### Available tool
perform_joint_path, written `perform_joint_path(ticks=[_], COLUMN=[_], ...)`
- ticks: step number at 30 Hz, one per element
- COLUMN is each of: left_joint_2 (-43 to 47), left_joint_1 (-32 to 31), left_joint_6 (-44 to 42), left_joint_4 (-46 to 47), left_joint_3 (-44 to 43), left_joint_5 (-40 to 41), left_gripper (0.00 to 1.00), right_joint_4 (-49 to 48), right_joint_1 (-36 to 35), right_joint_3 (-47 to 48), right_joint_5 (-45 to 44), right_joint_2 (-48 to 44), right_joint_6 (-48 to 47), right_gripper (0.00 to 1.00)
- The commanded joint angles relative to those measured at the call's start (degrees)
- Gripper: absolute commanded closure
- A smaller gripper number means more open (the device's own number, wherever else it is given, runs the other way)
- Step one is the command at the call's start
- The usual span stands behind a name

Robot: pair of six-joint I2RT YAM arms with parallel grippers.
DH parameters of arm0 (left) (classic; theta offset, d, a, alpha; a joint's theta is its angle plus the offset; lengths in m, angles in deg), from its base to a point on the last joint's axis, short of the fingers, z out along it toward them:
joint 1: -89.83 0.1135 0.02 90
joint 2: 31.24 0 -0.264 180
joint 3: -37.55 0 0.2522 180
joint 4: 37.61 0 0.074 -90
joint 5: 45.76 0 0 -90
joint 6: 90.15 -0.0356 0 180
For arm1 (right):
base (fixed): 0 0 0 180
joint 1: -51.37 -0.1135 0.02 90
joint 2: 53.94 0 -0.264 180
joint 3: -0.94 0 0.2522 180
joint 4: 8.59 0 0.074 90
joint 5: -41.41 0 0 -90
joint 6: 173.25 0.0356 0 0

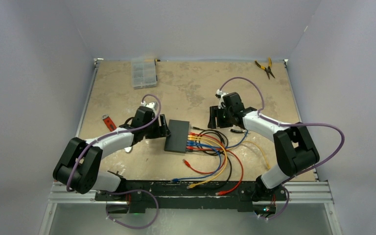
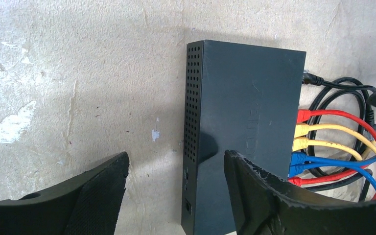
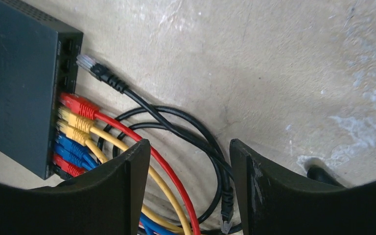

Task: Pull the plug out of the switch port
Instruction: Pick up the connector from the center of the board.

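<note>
The matte-black switch (image 1: 177, 135) lies flat mid-table, its port row facing right. Red, yellow and blue plugs (image 3: 76, 122) sit in the ports. A black cable's clear-tipped plug (image 3: 89, 63) lies on the table just outside the upper ports, apart from the switch (image 3: 19, 83). My left gripper (image 2: 176, 161) is open and holds nothing; one finger hangs over the switch top (image 2: 249, 107), the other over bare table to its left. My right gripper (image 3: 190, 147) is open over the cable loops, empty. The black cable's other plug end (image 3: 225, 220) lies between its fingers.
A clear compartment box (image 1: 143, 72) stands at the back left and yellow-handled pliers (image 1: 265, 67) at the back right. A red-orange tool (image 1: 108, 122) lies left of the left arm. Coloured cables (image 1: 215, 161) spread from the switch toward the front edge.
</note>
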Motion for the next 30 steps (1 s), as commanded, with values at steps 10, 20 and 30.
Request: perform_joint_path(ticks=[10,20,30], left_joint_2=[3.07,3.58,2.89], left_joint_1=[0.39,0.39,0.39], left_joint_6=[-0.58,-0.03,0.16], left_joint_4=[0.15,0.33,1.03], left_joint_3=[0.86,1.52,1.98], left_joint_5=[0.75,0.68,0.01], left_gripper=[0.28,0.28,0.29], right_joint_4=[3.12,4.71,4.62], right_joint_1=[-4.52,-5.56,-5.60], right_joint_3=[1.61,3.41,4.37], right_joint_5=[-7.51,-8.52,-6.67], right_joint_2=[5.68,2.82,0.76], right_joint_6=[-0.91,-0.29,0.06], right_gripper=[0.50,0.73,0.88])
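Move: The black cable of the loose connector passes about 3 cm below my right hand and 1 cm back; its plug lies level ahead, some 8 cm left. The red plug in the switch is 9 cm left and 2 cm back, the switch 17 cm left and 3 cm back, the black-handled pliers 9 cm right, level with my right hand. From my left hand the cable lies 22 cm right and 2 cm ahead, slightly below. I lower my open right hand about 2.5 cm and draw it back about 1.5 cm onto the black cable, rolling the wrist a little so its left side dips. Once nearly down, I close the fingers most of the way and pinch the cable some way behind its plug. ##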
